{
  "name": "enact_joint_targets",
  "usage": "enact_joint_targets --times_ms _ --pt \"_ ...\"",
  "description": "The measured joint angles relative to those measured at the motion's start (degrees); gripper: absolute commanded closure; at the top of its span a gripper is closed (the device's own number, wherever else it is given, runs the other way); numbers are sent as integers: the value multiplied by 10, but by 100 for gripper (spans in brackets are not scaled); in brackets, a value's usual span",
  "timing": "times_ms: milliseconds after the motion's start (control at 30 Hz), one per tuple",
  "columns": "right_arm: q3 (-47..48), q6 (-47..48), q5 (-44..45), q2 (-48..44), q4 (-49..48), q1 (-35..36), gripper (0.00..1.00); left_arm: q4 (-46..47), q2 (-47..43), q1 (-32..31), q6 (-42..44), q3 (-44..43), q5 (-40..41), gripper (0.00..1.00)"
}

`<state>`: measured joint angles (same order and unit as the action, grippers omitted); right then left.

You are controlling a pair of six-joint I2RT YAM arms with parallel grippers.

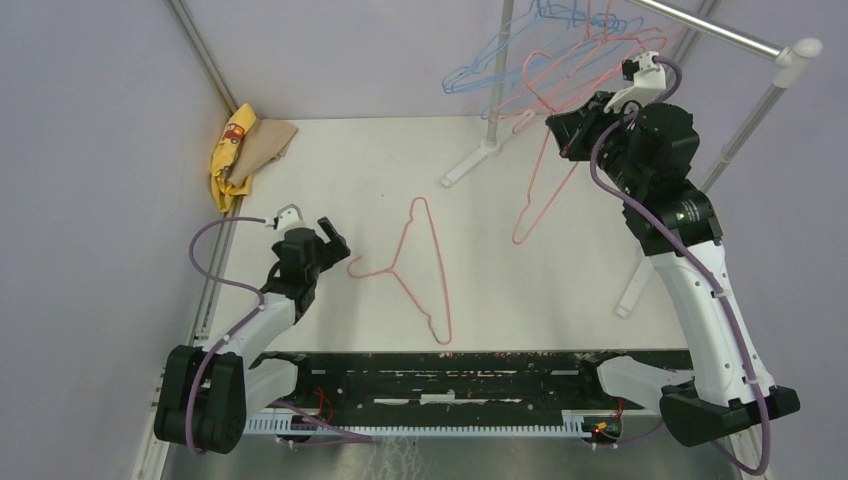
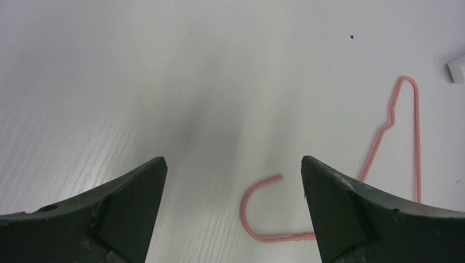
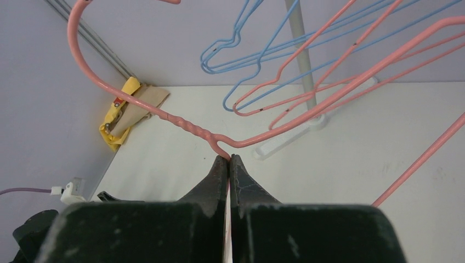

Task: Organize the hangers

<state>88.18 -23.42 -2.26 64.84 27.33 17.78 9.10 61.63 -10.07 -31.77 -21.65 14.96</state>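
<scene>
One pink-red hanger point(image 1: 392, 272) lies flat on the white table, its hook pointing left. My left gripper point(image 1: 330, 240) is open and empty just left of that hook, low over the table. In the left wrist view the hook point(image 2: 243, 211) lies between the spread fingers, nearer the right one. My right gripper point(image 1: 560, 135) is raised at the back right and is shut on another pink-red hanger point(image 1: 528, 195), which hangs down from it. The right wrist view shows the jaws pinching the wire just below its twisted neck point(image 3: 189, 129). Light blue hangers point(image 1: 480, 75) and pink-red hangers point(image 1: 600, 45) hang on the rack.
The silver rack bar point(image 1: 720, 35) runs across the back right above the right arm, with a white foot point(image 1: 470, 160) on the table and a leaning pole point(image 1: 740, 140). A yellow and tan cloth point(image 1: 245, 150) lies in the back left corner by the metal frame post point(image 1: 205, 60).
</scene>
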Motion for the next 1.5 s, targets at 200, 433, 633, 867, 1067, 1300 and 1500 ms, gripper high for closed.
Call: enact_joint_targets --times_ms 200,433,633,867,1067,1300,1500 --pt "19 -24 -59 31 -25 -52 99 0 12 0 0 0 0 1" --pt "30 -70 -127 64 -77 -156 99 0 17 0 0 0 0 1" --pt "30 -115 -175 88 -128 -217 99 0 23 0 0 0 1 1" --pt "37 -158 -204 108 -180 -267 99 0 36 0 0 0 3 1" --pt "45 -183 -208 128 -215 -296 99 0 43 0 0 0 5 1" --pt "49 -198 -199 158 -239 -320 99 0 42 0 0 0 11 1" --pt "54 -198 -192 169 -248 -329 99 0 41 0 0 0 15 1"
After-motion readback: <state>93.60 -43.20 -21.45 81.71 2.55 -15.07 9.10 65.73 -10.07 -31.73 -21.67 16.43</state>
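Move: The right hand already holds the pink hanger below its hook. The free stretch of the metal rod it is taken to lies about 16 cm ahead, 14 cm to the right and 12 cm above. The hung pink hangers' bodies are roughly 22 cm ahead and 8 cm right, the blue ones about 30 cm ahead and 2 cm right, both near hand height. From the left hand that rod stretch is some 18 cm ahead, 58 cm right and 50 cm higher. With its fingers staying shut on the hanger's neck, the right hand carries it towards the rod, at first mostly forward and then sweeping to the right, about 16 cm right and 12 cm forward in all with a small rise, easing almost to a stop close under the rod beside the hung hangers. On the way the wrist rolls its left side up by roughly 20 degrees, swings clockwise and tips slightly up, bringing the open hook up beside the rod, while the empty, open left hand sinks a little above the table. ##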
